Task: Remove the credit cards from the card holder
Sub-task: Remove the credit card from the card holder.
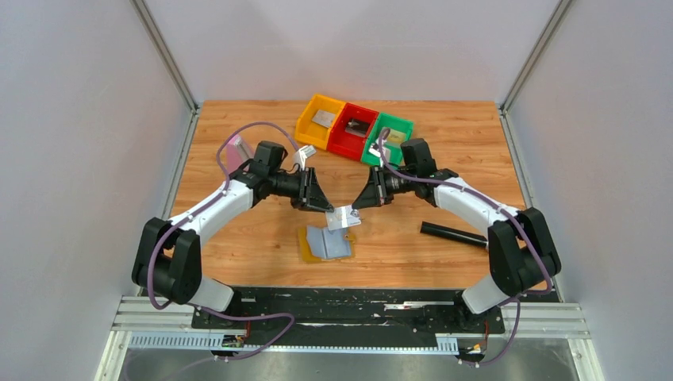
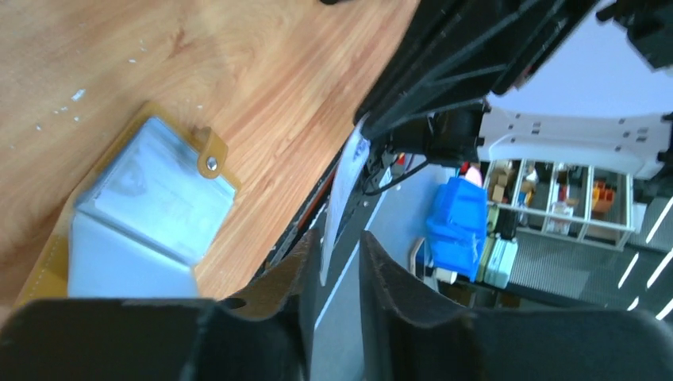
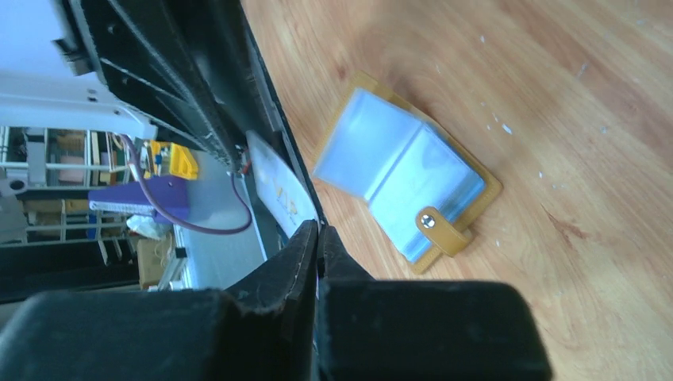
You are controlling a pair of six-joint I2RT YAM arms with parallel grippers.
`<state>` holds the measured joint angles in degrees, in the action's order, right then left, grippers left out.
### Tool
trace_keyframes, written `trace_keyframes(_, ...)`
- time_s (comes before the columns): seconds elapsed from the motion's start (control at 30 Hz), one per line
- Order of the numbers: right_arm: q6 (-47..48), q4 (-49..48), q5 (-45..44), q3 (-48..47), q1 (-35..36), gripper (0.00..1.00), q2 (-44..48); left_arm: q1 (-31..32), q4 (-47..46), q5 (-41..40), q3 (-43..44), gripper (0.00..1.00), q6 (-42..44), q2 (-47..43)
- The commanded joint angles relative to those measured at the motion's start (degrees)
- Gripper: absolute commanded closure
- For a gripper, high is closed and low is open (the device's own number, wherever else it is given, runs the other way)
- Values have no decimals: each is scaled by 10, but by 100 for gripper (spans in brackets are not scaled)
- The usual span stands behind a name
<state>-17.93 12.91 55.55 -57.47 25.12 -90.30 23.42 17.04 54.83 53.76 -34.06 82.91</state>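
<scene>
The card holder (image 1: pixel 327 243) lies open on the wooden table, tan outside and light blue inside, with its tab on the right edge. It also shows in the left wrist view (image 2: pixel 143 206) and the right wrist view (image 3: pixel 405 182). Just above it a silver-grey credit card (image 1: pixel 344 217) hangs between both grippers. My right gripper (image 1: pixel 357 205) is shut on the card's right end (image 3: pixel 274 178), jaws pressed together (image 3: pixel 319 230). My left gripper (image 1: pixel 327 208) stands slightly open around the other end. There the card (image 2: pixel 341 190) rests edge-on near one finger, with a gap to the other (image 2: pixel 340 246).
Yellow (image 1: pixel 320 121), red (image 1: pixel 354 131) and green (image 1: pixel 389 139) bins stand in a row at the back, each holding a flat card. A black rod (image 1: pixel 454 233) lies right of the holder. A pink block (image 1: pixel 236 149) sits at the left behind the left arm.
</scene>
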Motion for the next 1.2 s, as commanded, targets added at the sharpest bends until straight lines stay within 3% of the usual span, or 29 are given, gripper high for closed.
trace_keyframes(0.0, -92, -99, -31, 14, -5, 100, 56, -38, 19, -7, 47, 60, 16, -9)
trace_keyframes(0.1, -150, -123, -61, 16, -12, 100, 79, -82, 18, -15, 61, 52, 7, -22)
trace_keyframes(0.27, -240, -190, -141, 31, -13, 100, 118, -89, -9, -26, 71, 48, -29, -38)
trace_keyframes(0.6, -380, -323, -211, 97, -13, 100, 170, -88, -240, -20, -2, 46, -180, -84)
trace_keyframes(1.17, -475, -455, -220, 171, -13, 100, 167, -73, -288, -24, -31, 47, -195, -58)
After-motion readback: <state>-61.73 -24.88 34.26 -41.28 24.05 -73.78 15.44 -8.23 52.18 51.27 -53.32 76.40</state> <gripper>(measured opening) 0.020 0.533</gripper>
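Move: The credit card is already out of the holder, gripped by the right hand; its middle lies about 3 cm left, 3 cm back and slightly below that hand. From the just-opening left hand, the card is some 4 cm right and 2 cm back. The card holder lies about 7 cm left, 7 cm back and 13 cm below the right hand. The red bin is roughly 23 cm ahead of the right hand and 1 cm left. The credit card stays pinched in the right hand, which carries it up about 9 cm and forward 5 cm, away from the card holder, turning clockwise some 35 degrees. The left fingers spread clear of the card's other end as that hand goes forward and a little left, then climbs, about 7 cm forward and 8 cm up in all, its wrist turning about 20 degrees. ##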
